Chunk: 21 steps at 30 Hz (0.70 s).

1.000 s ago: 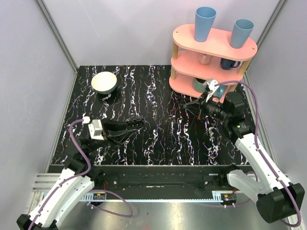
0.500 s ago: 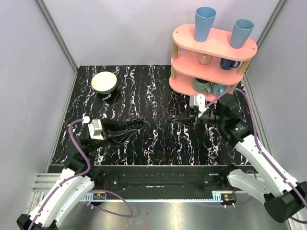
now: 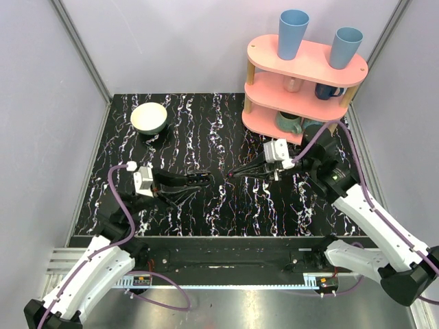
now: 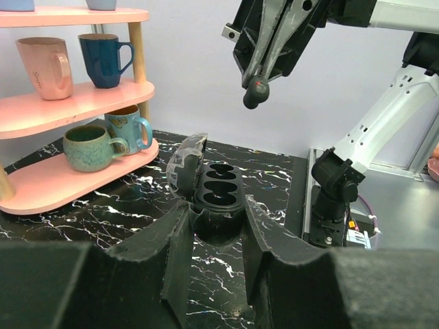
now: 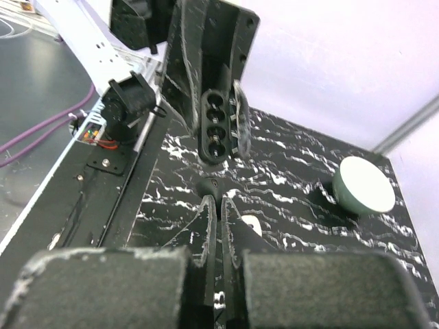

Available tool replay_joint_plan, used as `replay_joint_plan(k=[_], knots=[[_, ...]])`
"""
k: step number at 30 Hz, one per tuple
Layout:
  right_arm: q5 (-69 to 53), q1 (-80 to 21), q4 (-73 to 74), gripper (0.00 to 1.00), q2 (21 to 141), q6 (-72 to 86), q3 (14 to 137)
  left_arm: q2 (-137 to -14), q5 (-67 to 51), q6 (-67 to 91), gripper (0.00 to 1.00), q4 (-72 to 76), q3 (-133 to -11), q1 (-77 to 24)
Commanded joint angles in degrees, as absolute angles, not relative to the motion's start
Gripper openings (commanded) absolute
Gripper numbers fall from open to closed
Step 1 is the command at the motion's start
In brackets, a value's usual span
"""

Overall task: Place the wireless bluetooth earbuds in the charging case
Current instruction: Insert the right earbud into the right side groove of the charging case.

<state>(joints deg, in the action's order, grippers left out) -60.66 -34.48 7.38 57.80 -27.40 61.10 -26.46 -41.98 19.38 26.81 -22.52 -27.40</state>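
My left gripper is shut on the charging case, a small black case whose lid stands open to the left, showing a row of dark recesses. From above the case sits at the left fingertips, mid-table. My right gripper is shut on one small dark earbud, pinched at the very tips. That earbud hangs to the right of and slightly above the case, apart from it. In the top view, the right gripper faces the left gripper closely.
A pink three-tier shelf with mugs and two blue cups stands at the back right. A cream bowl sits at the back left. The black marbled table ends at a metal rail near the arm bases.
My right arm swung left from beside the shelf to mid-table, bringing the earbud up to the case. My left gripper shifted slightly right with the case.
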Motion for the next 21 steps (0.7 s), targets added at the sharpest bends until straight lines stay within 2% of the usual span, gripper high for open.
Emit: replay_joint_plan(k=[1, 11, 21], knots=[[-61.96, -38.4, 6.85, 0.0, 59.94, -30.32, 64.86, -27.16, -44.38, 20.48, 0.0, 31.46, -24.17, -27.6], [-59.5, -44.56, 7.82, 0.0, 65.47, -34.45, 68.03, -28.56, -46.05, 22.41, 0.0, 35.67, -23.12, -27.6], [-56.78, -45.88, 8.17, 0.0, 67.32, -36.12, 69.87, -29.53, -44.39, 24.17, 0.0, 40.07, -20.75, -27.51]])
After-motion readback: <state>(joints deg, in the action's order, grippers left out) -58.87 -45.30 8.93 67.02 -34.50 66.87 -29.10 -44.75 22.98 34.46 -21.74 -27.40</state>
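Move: The charging case, held open by the left hand, lies roughly 10 cm to the left of the right hand, 1 cm back and about 3 cm lower; the right hand already has the dark earbud at its shut tips. From the left hand, the case's middle is 2 cm to the right, 1 cm forward and 1 cm up. A small white piece lies on the table about 12 cm ahead, 14 cm left and 30 cm below the right hand. Keeping its pinch on the earbud, the right hand heads left for the near end of the held-out case, about 5 cm, first also drawing back some 2 cm and then easing almost to a stop as it sinks slightly. Its fingers swing some 10 degrees counter-clockwise and stay shut, while the left hand keeps gripping the case almost in place. ##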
